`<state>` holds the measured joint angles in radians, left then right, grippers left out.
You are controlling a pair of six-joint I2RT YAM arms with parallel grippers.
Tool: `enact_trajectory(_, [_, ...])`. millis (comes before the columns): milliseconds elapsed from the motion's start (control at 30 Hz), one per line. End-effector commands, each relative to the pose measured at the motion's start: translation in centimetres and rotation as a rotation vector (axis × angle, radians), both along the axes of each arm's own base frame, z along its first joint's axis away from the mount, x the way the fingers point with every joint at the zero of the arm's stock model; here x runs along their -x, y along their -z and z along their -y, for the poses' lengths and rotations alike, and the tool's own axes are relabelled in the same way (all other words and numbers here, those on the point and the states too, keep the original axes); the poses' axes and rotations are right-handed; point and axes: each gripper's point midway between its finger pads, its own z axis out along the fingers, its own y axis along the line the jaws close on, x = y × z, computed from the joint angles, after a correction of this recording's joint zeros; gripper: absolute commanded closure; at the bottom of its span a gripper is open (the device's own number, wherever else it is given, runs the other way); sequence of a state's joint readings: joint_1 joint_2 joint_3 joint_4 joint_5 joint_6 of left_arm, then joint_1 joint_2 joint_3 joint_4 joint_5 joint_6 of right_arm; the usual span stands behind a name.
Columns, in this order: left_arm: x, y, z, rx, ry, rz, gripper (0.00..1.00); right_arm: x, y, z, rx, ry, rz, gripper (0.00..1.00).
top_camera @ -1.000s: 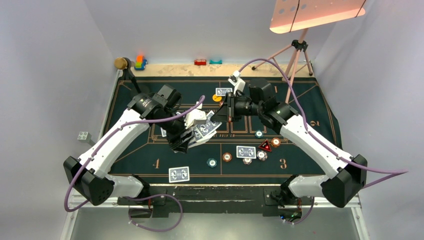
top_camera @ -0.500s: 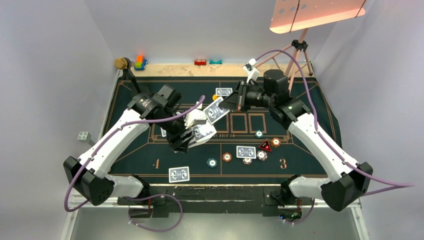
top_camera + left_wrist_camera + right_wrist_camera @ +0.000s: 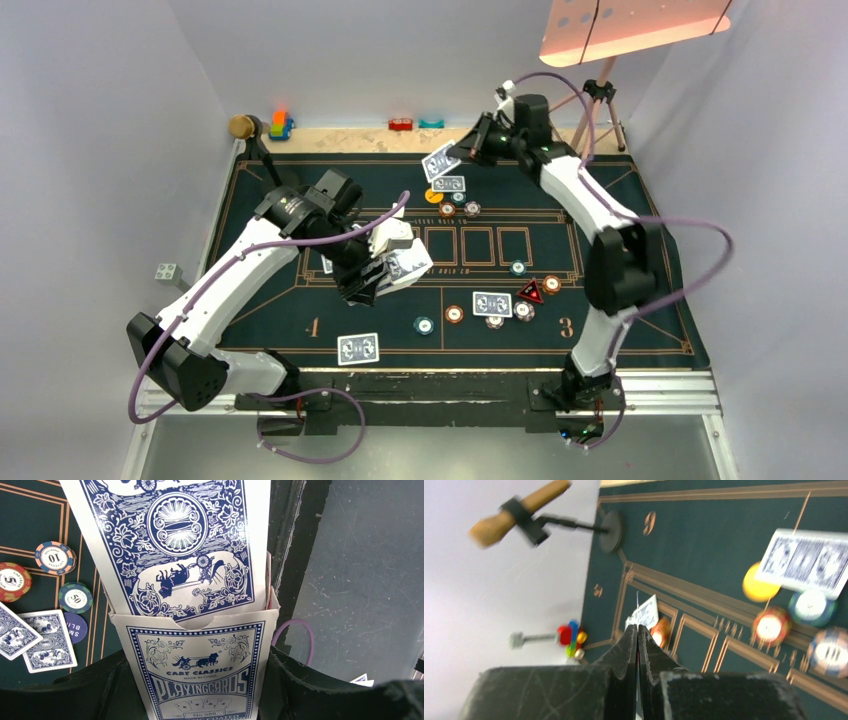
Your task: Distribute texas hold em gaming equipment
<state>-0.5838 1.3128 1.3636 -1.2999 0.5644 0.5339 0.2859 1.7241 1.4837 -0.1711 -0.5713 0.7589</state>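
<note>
My left gripper (image 3: 383, 265) grips a blue-and-white playing-card box (image 3: 200, 672), held above the mat's left-centre. One blue-backed card (image 3: 172, 545) sticks out of its open top. My right gripper (image 3: 468, 150) is stretched to the mat's far edge, shut on a single card (image 3: 440, 161), which shows edge-on between its jaws (image 3: 638, 628). Below it lie a card (image 3: 449, 184), the yellow button (image 3: 433, 196) and three chips (image 3: 459, 205). Another card (image 3: 358, 348) (image 3: 492, 303), several chips (image 3: 454, 314) and the red triangular marker (image 3: 530, 292) sit at the front right.
The dark green felt mat (image 3: 620, 220) covers the table. Colourful toy blocks (image 3: 280, 125) and a wooden-headed stand (image 3: 242, 126) are at the back left corner. Small red (image 3: 401, 124) and teal (image 3: 431, 123) blocks sit along the back edge, a tripod (image 3: 592, 110) at the back right.
My right arm has drawn a card from the box at the mat's centre and carried it to the far edge. The left arm and the box have not moved.
</note>
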Motion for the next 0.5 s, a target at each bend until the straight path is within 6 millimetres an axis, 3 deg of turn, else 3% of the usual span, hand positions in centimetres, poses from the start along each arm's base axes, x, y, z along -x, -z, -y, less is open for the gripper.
enact_trajectory(0, [-0.4, -1.6, 0.9, 0.053, 0.01, 0.033, 1.0, -7.9, 2.7, -0.8, 0.074, 0.057, 0.031, 1.0])
enact_trajectory(133, [-0.5, -1.6, 0.8, 0.051, 0.007, 0.033, 1.0, -12.7, 6.7, -1.3, 0.111, 0.095, -0.011, 1.0])
enact_trajectory(233, [-0.4, -1.5, 0.8, 0.05, 0.007, 0.03, 1.0, -14.7, 9.2, -1.5, 0.115, 0.112, -0.044, 1.0])
enact_trajectory(367, [-0.4, -1.4, 0.8, 0.049, 0.007, 0.027, 1.0, -15.4, 12.6, -1.5, 0.139, 0.118, -0.096, 1.0])
enact_trajectory(467, [-0.4, -1.4, 0.8, 0.048, 0.006, 0.026, 1.0, -14.9, 15.4, -1.3, 0.164, 0.118, -0.142, 1.0])
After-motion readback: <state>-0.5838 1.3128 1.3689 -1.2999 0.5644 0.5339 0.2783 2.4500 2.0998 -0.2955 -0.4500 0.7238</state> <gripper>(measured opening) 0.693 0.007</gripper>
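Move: The right hand already holds a card. It is making for the face-down card at the far seat, about 12 cm ahead, 2 cm left and some 26 cm below. At that same table level, the yellow chip is about 8 cm ahead and 5 cm left, the green chip 8 cm ahead and 1 cm right, and the orange chip 5 cm ahead and 2 cm left. From the left hand, the face-down card is roughly 40 cm ahead, 17 cm right and 21 cm below. Still pinching its card by one end in shut fingers, the right hand swoops down about 17 cm and forward about 14 cm towards the face-down card at the far seat. The forward run comes early and dies out while the hand goes on sinking, more slowly, the fingers tipping some 10 degrees further down. ##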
